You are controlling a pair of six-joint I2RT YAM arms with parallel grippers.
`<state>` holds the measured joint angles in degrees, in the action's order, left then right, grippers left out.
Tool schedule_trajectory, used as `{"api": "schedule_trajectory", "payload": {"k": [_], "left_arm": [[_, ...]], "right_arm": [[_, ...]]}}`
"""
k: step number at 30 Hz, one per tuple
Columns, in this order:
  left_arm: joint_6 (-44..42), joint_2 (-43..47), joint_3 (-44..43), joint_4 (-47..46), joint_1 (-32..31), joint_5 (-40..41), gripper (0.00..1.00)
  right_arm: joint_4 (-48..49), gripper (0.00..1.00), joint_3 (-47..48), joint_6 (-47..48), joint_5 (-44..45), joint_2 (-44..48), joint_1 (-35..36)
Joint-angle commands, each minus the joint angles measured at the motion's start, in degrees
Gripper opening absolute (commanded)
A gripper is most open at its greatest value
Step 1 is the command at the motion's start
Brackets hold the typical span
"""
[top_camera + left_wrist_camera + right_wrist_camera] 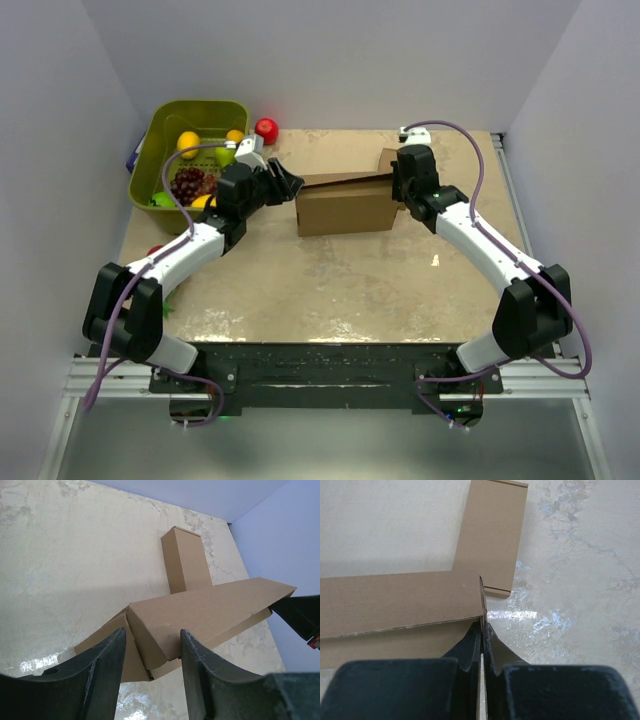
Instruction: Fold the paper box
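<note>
The paper box (345, 208) is brown corrugated cardboard, partly folded, at mid-table, with one long flap (388, 160) lying flat behind its right end. My left gripper (288, 183) is at the box's left end. In the left wrist view its jaws stand apart (152, 632), with the folded end flap of the box (210, 610) between the fingertips and its edge against the right finger (200, 670). My right gripper (400, 188) is at the right end. In the right wrist view it is shut (483, 622) on the thin upright end wall of the box (395, 600).
A green basket (160, 135) with fruit and dark grapes (187, 185) stands at the back left, close behind my left arm. A red apple (266, 129) lies beside it. White walls close off the table on three sides.
</note>
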<state>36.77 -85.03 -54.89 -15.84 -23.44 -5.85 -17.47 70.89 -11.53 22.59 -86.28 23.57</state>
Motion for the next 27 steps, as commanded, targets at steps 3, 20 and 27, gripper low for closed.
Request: {"api": "schedule_trajectory", "payload": {"k": [3, 20, 27], "left_arm": [[-0.6, -0.3, 3.4, 1.9, -0.6, 1.7, 0.50], [-1.0, -1.1, 3.7, 2.2, -0.5, 1.4, 0.49], [-1.1, -1.1, 3.8, 2.6, -0.6, 1.4, 0.49]], "right_arm": [[-8.4, 0.03, -0.8, -0.2, -1.3, -1.3, 0.1], [-16.2, 0.58, 9.3, -2.2, -10.9, 4.0, -0.7], [-16.7, 0.55, 14.3, -3.9, -11.6, 4.3, -1.9]]}}
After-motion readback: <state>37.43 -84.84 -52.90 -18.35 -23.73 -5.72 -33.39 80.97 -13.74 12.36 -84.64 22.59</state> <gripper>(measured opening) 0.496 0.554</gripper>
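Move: The upright box's right rim is between the right fingertips, about 0 cm away in every direction. The lid's middle lies some 10 cm to the left of that hand and 2 cm ahead, at about its height; the small carton is about 10 cm ahead, straight out and some 14 cm lower. From the left hand, the lid's middle is roughly 9 cm to the right and 3 cm ahead, about level with it. The box's right rim, pinched until now, is let go: the right fingers open to just over half and draw back about 3 cm towards the robot, clear of the cardboard. Then the hand climbs some 3 cm, easing left and tipping slightly down. The left hand stays at the lid's left front corner, one finger still against it. ##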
